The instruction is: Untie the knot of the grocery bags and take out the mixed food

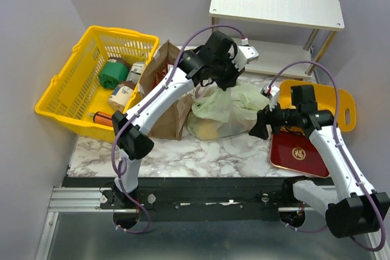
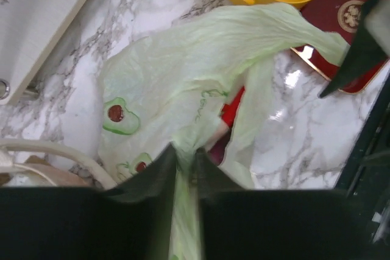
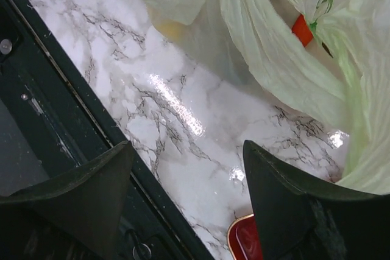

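Observation:
The pale green plastic bag [image 1: 222, 111] lies on the marble table, right of the brown paper bag [image 1: 166, 92]. My left gripper [image 1: 226, 82] is over the bag's top. In the left wrist view its jaws [image 2: 186, 158] are shut on a fold of the green film [image 2: 183, 83]. A red packet [image 2: 234, 109] shows through a gap in the bag. The knot is hidden. My right gripper [image 1: 259, 127] stands open just right of the bag, well above the table [image 3: 186, 156], holding nothing. Through the film I see something orange [image 3: 301, 28] and a yellow fruit [image 3: 173, 28].
A yellow mesh basket [image 1: 64, 98] with a green can and cartons stands at the left. A red tray [image 1: 298, 150] and a yellow tray [image 1: 341, 105] lie at the right. A white shelf [image 1: 277, 5] stands at the back. The table's dark front rail [image 3: 73, 108] runs close to the right gripper.

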Robot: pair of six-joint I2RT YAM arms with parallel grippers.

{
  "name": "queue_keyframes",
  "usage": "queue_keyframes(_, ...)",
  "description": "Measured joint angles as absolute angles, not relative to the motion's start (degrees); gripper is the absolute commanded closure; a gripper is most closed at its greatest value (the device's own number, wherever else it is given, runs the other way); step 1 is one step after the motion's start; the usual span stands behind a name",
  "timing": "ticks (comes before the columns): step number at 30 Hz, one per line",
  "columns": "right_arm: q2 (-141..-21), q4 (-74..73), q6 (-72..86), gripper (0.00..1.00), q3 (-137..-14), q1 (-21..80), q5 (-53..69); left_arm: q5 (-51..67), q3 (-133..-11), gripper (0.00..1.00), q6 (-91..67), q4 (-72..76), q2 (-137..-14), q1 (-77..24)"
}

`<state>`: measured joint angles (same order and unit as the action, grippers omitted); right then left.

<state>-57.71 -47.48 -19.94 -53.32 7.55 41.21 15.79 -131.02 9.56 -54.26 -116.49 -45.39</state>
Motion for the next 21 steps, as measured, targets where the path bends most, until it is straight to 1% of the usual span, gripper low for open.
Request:
queue_keyframes(2,-59.7,-46.4,-19.6,0.24,-53.5,7.6,41.2,17.0,-128.6,1.0,10.4,-54.9,-113.6,-45.4)
queue_keyframes(5,-63.7,-44.9,-18.6,0.32,-55.4,7.6,40.7,19.5,-123.1,1.0,11.3,-55.8,-109.7,-45.0)
queue_keyframes(8,-68.5,-43.3,-17.5,0.44,-59.5,7.6,40.6,22.6,-114.6,1.0,12.6,-56.8,-105.2,-44.7)
queue_keyframes(9,-70.2,-42.7,-17.3,0.53,-61.0,7.6,40.8,23.8,-111.3,1.0,13.0,-56.8,-103.4,-44.7)
queue_keyframes(11,-73.4,-41.5,-16.9,0.64,-64.1,7.6,41.4,25.6,-105.3,1.0,13.7,-57.1,-100.1,-44.6)
queue_keyframes(12,-75.1,-40.8,-16.7,0.72,-65.3,7.6,41.7,26.3,-102.9,1.0,13.9,-57.5,-98.7,-44.5)
queue_keyframes(14,-77.8,-39.9,-17.4,0.75,-67.1,8.1,41.9,27.4,-100.2,1.0,13.9,-58.2,-97.4,-44.5)
queue_keyframes(17,-80.6,-40.3,-21.1,0.76,-66.9,11.3,40.9,29.3,-97.2,1.0,14.0,-58.4,-96.6,-44.5)
queue_keyframes(21,-80.9,-40.0,-26.1,0.75,-59.8,18.9,37.4,30.9,-95.2,1.0,15.4,-59.7,-96.5,-44.5)
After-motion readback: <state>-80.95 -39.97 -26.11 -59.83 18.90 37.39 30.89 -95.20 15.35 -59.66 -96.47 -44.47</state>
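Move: The grocery bag's middle is about 5 cm back of my left hand, level with it sideways and some 20 cm below; my left fingers already have a gathered strip of its film. From my right hand, the bag is about 7 cm ahead, 12 cm left and 12 cm lower. The paper bag stands some 23 cm to the left of my left hand and 2 cm back; the red tray lies about 20 cm right of my right hand and 8 cm back. I close my left fingers fully on the green film and draw it back about 13 cm, also left and down, tipping the fingers further downward by some 20 degrees. Meanwhile my right hand reaches forward over the grocery bag, its fingers narrowing from wide to about a quarter open, then swings back, left and down into the bag's mouth above the vegetables, turning slightly counter-clockwise. ##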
